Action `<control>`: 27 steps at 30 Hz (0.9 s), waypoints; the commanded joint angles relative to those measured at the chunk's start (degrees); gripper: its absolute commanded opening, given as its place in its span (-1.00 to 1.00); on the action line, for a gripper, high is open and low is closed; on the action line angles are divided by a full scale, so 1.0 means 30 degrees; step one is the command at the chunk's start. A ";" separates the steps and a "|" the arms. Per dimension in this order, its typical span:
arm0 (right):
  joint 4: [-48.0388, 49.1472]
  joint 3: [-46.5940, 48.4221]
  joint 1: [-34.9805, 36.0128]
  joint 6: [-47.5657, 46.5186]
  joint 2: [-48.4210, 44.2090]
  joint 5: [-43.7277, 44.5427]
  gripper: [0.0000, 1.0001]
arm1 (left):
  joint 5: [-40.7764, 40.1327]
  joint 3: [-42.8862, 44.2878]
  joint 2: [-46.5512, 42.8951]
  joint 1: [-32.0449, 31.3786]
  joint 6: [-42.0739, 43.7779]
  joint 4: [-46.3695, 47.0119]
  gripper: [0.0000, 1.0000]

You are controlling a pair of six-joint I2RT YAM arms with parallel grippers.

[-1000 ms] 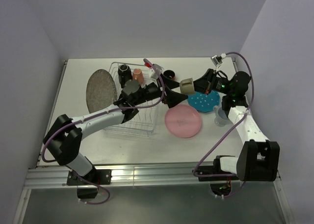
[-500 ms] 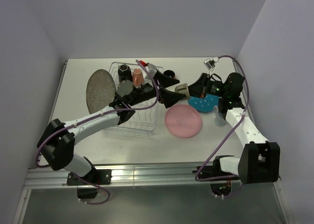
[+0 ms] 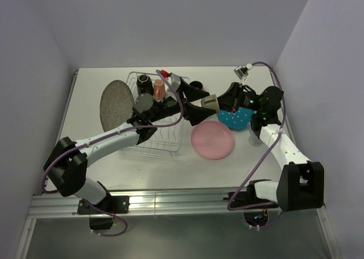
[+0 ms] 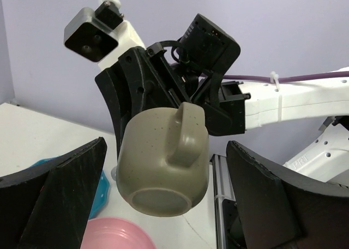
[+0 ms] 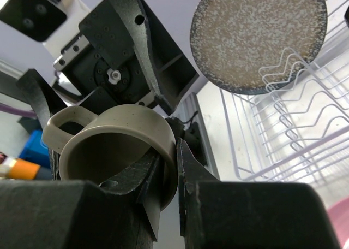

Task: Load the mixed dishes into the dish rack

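Note:
A grey-beige mug (image 3: 212,101) hangs in the air above the table, right of the dish rack (image 3: 152,135). My right gripper (image 3: 223,103) is shut on its rim, one finger inside and one outside (image 5: 172,172). In the left wrist view the mug (image 4: 163,167) shows its base and handle, between the wide-apart fingers of my open left gripper (image 4: 163,202), which do not touch it. A grey speckled plate (image 3: 116,104) leans at the rack's left side. A black mug (image 3: 143,80) and a pink mug (image 3: 159,88) stand in the rack's far end.
A pink plate (image 3: 211,140) and a teal dotted plate (image 3: 238,118) lie on the table below the mug. A pale blue mug (image 3: 256,135) stands by my right arm. Another black mug (image 3: 196,85) sits behind the grippers.
My right gripper has carried the grey-beige mug a little to the left, in between the left gripper's open fingers. The left arm has shifted slightly upwards.

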 commanded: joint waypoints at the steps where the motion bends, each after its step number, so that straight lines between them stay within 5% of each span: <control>1: 0.3509 0.0208 0.0082 0.2891 0.0368 0.0101 -1.00 | 0.0285 0.0263 0.0266 -0.0144 -0.0172 0.1423 0.98; 17: 0.4133 -0.0231 0.0082 0.4596 0.0574 0.1039 -1.00 | -0.0624 0.1083 0.0647 -0.0144 0.0298 0.0720 0.89; 20: 0.3634 -0.0260 0.0082 0.4303 0.0516 0.1126 -1.00 | -0.0712 0.1172 0.0706 -0.0144 0.0093 0.0719 0.67; 27: 0.2581 -0.0261 0.0111 0.3600 0.0311 0.1273 -0.87 | -0.0156 0.1260 0.0707 -0.0144 -0.0259 0.0573 -0.63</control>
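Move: The grey-green mug, held by its rim in the right gripper, has its middle about 3 cm to the left hand's right, roughly 1 cm above it and level fore and aft. From the right hand it sits some 4 cm left and 1 cm back, about level in height. Some 32 cm below the left hand lie the pink plate, 7 cm ahead and 7 cm right, and the blue plate, 22 cm ahead and 20 cm right; the rack's middle is 22 cm ahead, 22 cm left and 28 cm below. The grey-green mug is presented in mid-air: the right hand keeps its rim pinched, raises it about 1 cm and rolls it some 8 degrees. The left hand eases about 1 cm right and forward, sinking slightly, then its wide-open fingers close by about a third onto the mug's two sides, where contact begins. ##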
